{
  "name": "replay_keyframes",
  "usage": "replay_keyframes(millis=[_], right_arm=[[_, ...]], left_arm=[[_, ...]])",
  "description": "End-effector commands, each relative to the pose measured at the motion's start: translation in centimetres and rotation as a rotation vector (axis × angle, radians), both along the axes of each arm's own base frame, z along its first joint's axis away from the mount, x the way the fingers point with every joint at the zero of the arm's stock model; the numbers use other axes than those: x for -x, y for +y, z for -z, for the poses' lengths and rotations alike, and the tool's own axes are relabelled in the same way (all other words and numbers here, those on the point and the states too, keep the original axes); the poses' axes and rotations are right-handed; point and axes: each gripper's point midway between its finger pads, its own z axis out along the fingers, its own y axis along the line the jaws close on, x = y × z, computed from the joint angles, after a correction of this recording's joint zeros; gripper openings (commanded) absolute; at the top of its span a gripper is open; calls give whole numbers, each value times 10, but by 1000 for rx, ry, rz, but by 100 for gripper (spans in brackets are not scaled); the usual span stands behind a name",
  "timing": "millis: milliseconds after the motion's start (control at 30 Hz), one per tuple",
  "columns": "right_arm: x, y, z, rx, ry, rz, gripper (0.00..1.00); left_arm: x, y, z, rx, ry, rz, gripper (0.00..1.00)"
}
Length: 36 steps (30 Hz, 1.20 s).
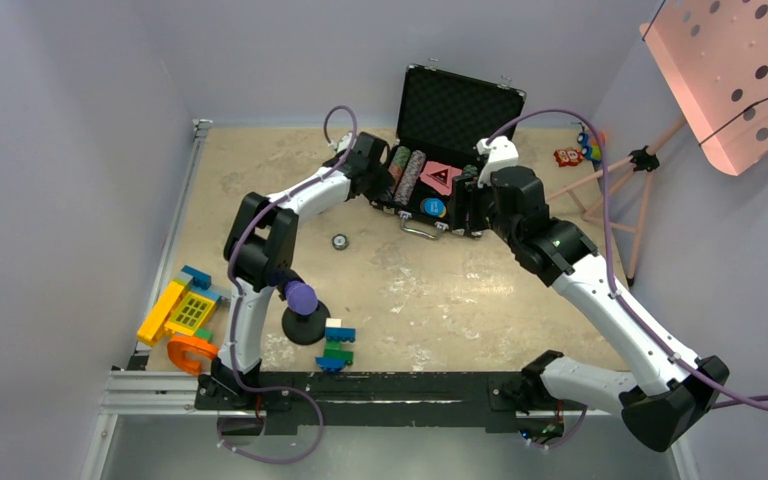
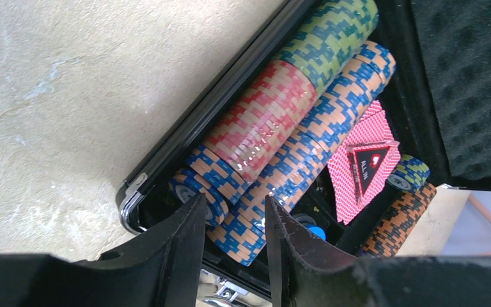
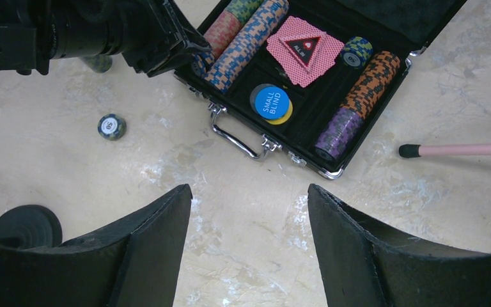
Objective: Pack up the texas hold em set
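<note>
The black case stands open at the back of the table, foam lid up. Rows of striped poker chips lie in its left side, pink cards in the middle, and a blue button near the handle. More chips fill the right side. My left gripper hangs open just above the near end of the blue-and-orange chip rows, at the case's left corner. A small stack of chips lies on the table, left of the case. My right gripper is open over bare table in front of the case.
A purple-tipped object on a black round base and a toy-brick figure stand near the left arm. Yellow and orange toys lie at the left edge. A pink rod with a black tip rests right of the case.
</note>
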Motion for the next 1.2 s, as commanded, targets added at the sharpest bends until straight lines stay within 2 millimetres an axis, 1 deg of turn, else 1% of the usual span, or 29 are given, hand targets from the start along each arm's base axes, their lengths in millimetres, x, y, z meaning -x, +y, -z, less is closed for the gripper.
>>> replay_keyframes(millis=[0,67,233,267,300,433,500,600,667,767,800,833,900,933,1000,1100,1167], right_arm=[[-5,1,-9,-21,-40,7,70],[-5,1,-9,-19,-40,7,70],[-5,0,-9,-17,-41,10,70],[-6,0,-9,-17,-42,12,70],[-6,0,-10,-18,-44,13,70],[-5,-3,-11,-18,-49,24,70],[-4,-2,-14,-26,-58,19,71],[-2,-1,-17,-34,-69,4,71],[-2,-1,-18,-33,-76,-2,71],[0,-1,-21,-34,-86,-13,71],[0,0,-21,-32,-88,-17,71],[1,0,-21,-32,-89,-24,71],[2,2,-22,-31,-91,-36,71],[2,2,-22,-27,-92,-41,71],[2,3,-21,-24,-90,-49,72],[2,4,-18,-14,-79,-61,72],[2,5,-16,-6,-70,-66,72]], left_arm=[[-13,-13,-28,36,-101,43,43],[-12,-12,-30,32,-103,51,46],[-7,-6,-44,15,-141,75,53],[-6,-6,-52,14,-158,82,54],[-4,-5,-54,10,-165,92,55],[6,1,-74,-17,-215,149,59],[12,8,-87,-48,-246,173,62],[22,23,-108,-112,-297,212,69],[30,36,-120,-169,-320,249,74],[41,65,-131,-222,-315,277,85],[44,76,-132,-239,-296,282,95],[47,89,-131,-258,-271,286,99],[51,115,-125,-310,-203,295,100],[54,131,-119,-351,-161,295,100],[56,152,-113,-411,-121,309,100],[57,172,-102,-492,-60,344,100],[54,180,-95,-527,-32,359,100]])
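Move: The chip stack standing on the table, likely next for the open left hand, lies about 17 cm to its left, roughly level fore and aft, its middle some 3 cm lower. The short chip pile is some 10 cm back and 10 cm left; the case's middle is about 13 cm right, 3 cm ahead. From the right hand the stack lies about 18 cm ahead, 32 cm left and 24 cm below. Left hand rises from the case, swings some 16 cm left towards the chip stack, opening wide, then dips. ##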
